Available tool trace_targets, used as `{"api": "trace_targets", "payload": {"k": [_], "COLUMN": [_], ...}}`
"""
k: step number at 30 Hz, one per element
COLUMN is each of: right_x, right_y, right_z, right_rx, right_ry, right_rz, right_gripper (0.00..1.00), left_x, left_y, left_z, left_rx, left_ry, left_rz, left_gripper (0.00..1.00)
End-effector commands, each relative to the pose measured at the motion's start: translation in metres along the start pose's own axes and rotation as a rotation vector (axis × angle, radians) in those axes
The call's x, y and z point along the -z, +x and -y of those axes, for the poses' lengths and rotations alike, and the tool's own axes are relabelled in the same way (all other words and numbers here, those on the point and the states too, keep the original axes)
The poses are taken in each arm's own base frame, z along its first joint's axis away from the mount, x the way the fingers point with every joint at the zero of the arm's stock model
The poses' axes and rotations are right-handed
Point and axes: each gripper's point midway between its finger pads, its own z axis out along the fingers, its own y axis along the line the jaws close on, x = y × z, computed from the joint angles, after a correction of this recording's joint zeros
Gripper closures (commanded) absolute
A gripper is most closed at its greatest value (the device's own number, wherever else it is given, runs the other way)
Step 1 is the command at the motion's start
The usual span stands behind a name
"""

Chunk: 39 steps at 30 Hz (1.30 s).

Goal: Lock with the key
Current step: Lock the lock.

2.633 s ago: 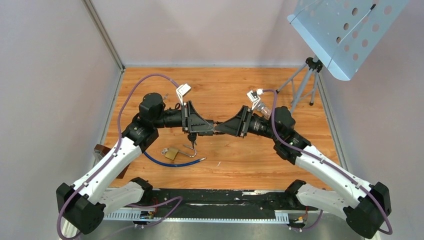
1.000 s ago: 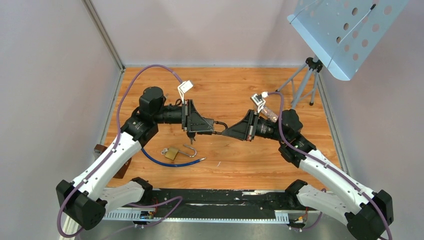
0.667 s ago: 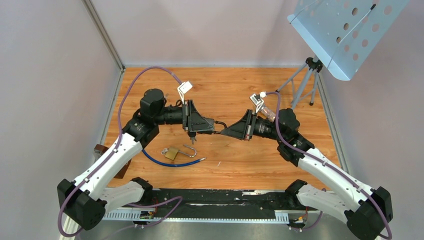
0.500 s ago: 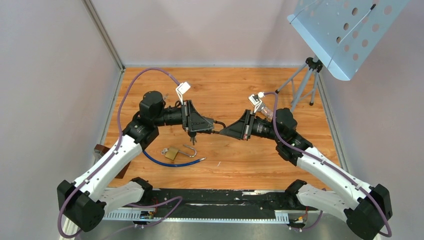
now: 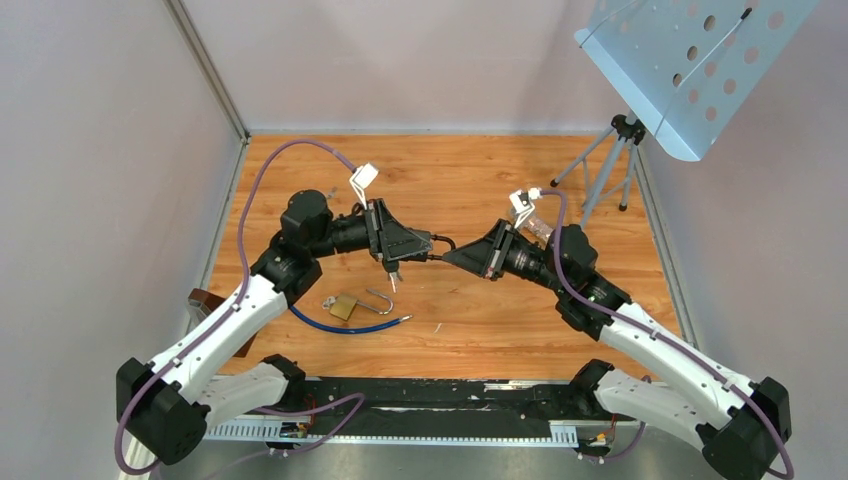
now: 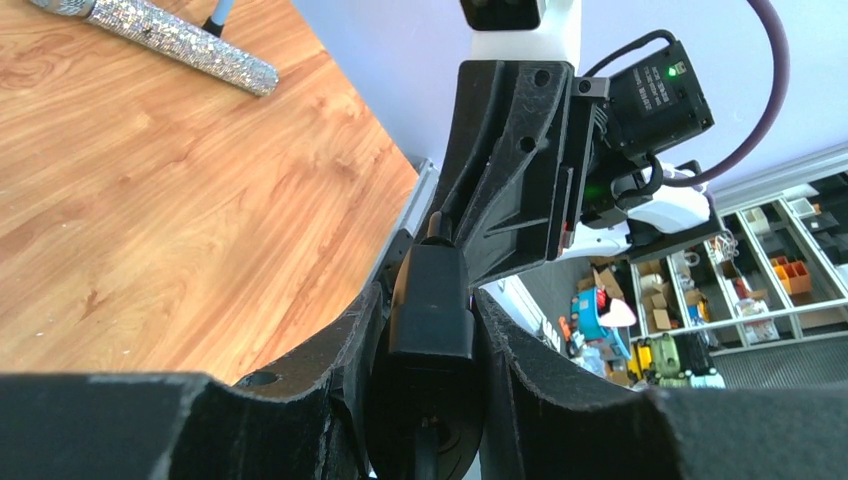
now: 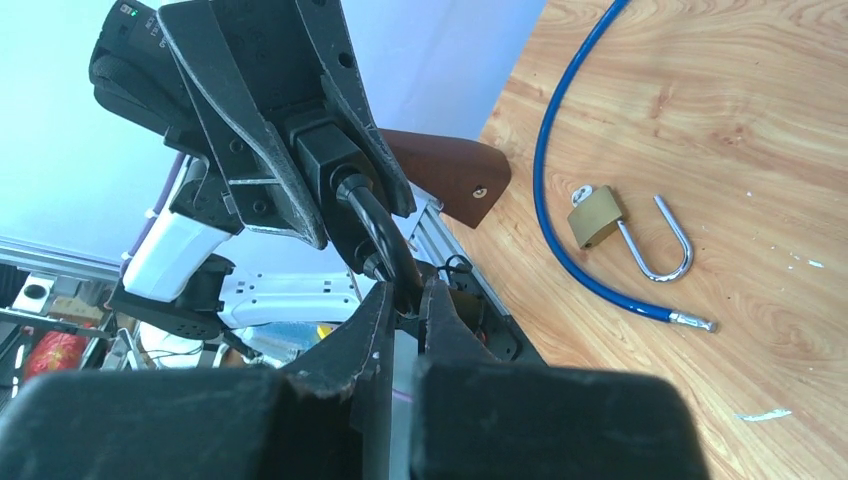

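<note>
My left gripper (image 5: 425, 245) is shut on a black lock body (image 6: 432, 305), held in the air over the middle of the table. A black curved shackle (image 7: 380, 235) comes out of that body. The right gripper (image 7: 407, 292) is shut on the shackle's far end, so the two grippers meet tip to tip (image 5: 447, 257). What looks like a small key (image 5: 391, 277) hangs under the left gripper. It is too small to tell how it sits in the lock.
A brass padlock (image 5: 343, 306) with an open silver shackle lies on the wooden table (image 5: 520, 320) beside a blue cable (image 5: 340, 327). A brown wooden block (image 5: 205, 300) sits at the left edge. A tripod stand (image 5: 610, 165) with a perforated plate stands at the back right.
The left wrist has rolled and tilted, so the hanging key has swung down to the right. The right gripper has followed, now shut on the shackle. The left grip has not changed.
</note>
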Motion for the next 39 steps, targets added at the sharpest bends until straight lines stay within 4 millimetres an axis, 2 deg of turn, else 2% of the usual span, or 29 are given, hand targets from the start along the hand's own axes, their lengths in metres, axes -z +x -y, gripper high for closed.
{"api": "trace_targets", "payload": {"k": [1,5,8,14,20,27,33,39], "right_x": [-0.002,0.001,0.002,0.004,0.013,0.029,0.04,0.033], "right_y": [-0.017,-0.018,-0.021,-0.021,-0.022,-0.024,-0.024,-0.021], "right_z": [-0.04,-0.025,-0.021,-0.017,-0.02,-0.015,-0.009,0.002], "right_rx": [0.107,0.086,0.092,0.069,0.063,0.063,0.098,0.102], "right_ry": [-0.133,-0.1,-0.078,-0.072,-0.079,-0.067,-0.06,-0.027], "right_rz": [0.124,0.143,0.146,0.143,0.15,0.149,0.115,0.071], "right_gripper": [0.97,0.87,0.75,0.6,0.58,0.57,0.56,0.57], "left_x": [-0.014,-0.012,-0.01,-0.007,-0.007,-0.002,-0.002,-0.002], "left_y": [0.022,0.01,0.003,-0.004,-0.003,-0.012,-0.013,-0.013], "left_z": [0.037,0.049,0.056,0.06,0.049,0.042,0.046,0.054], "left_rx": [0.101,0.149,0.172,0.177,0.193,0.191,0.19,0.183], "left_ry": [0.072,0.091,0.093,0.079,0.046,0.035,0.059,0.094], "left_rz": [-0.081,-0.028,0.0,0.027,0.033,0.06,0.046,0.032], "left_gripper": [1.0,1.0,1.0,1.0,1.0,1.0,1.0,1.0]}}
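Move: The right hand's closed fingers already pinch the lock's black shackle, whose middle lies about 2 cm ahead and 1 cm left of them; the lock body is some 7 cm left and 1 cm ahead. The left hand keeps hold of that body, with the shackle about 6 cm to its right and 1 cm ahead. The key hangs about 4 cm back and 4 cm left of the left hand, slightly lower. The right fingers open, release the shackle and back off right about 4 cm; left tilts the lock 15 degrees. ##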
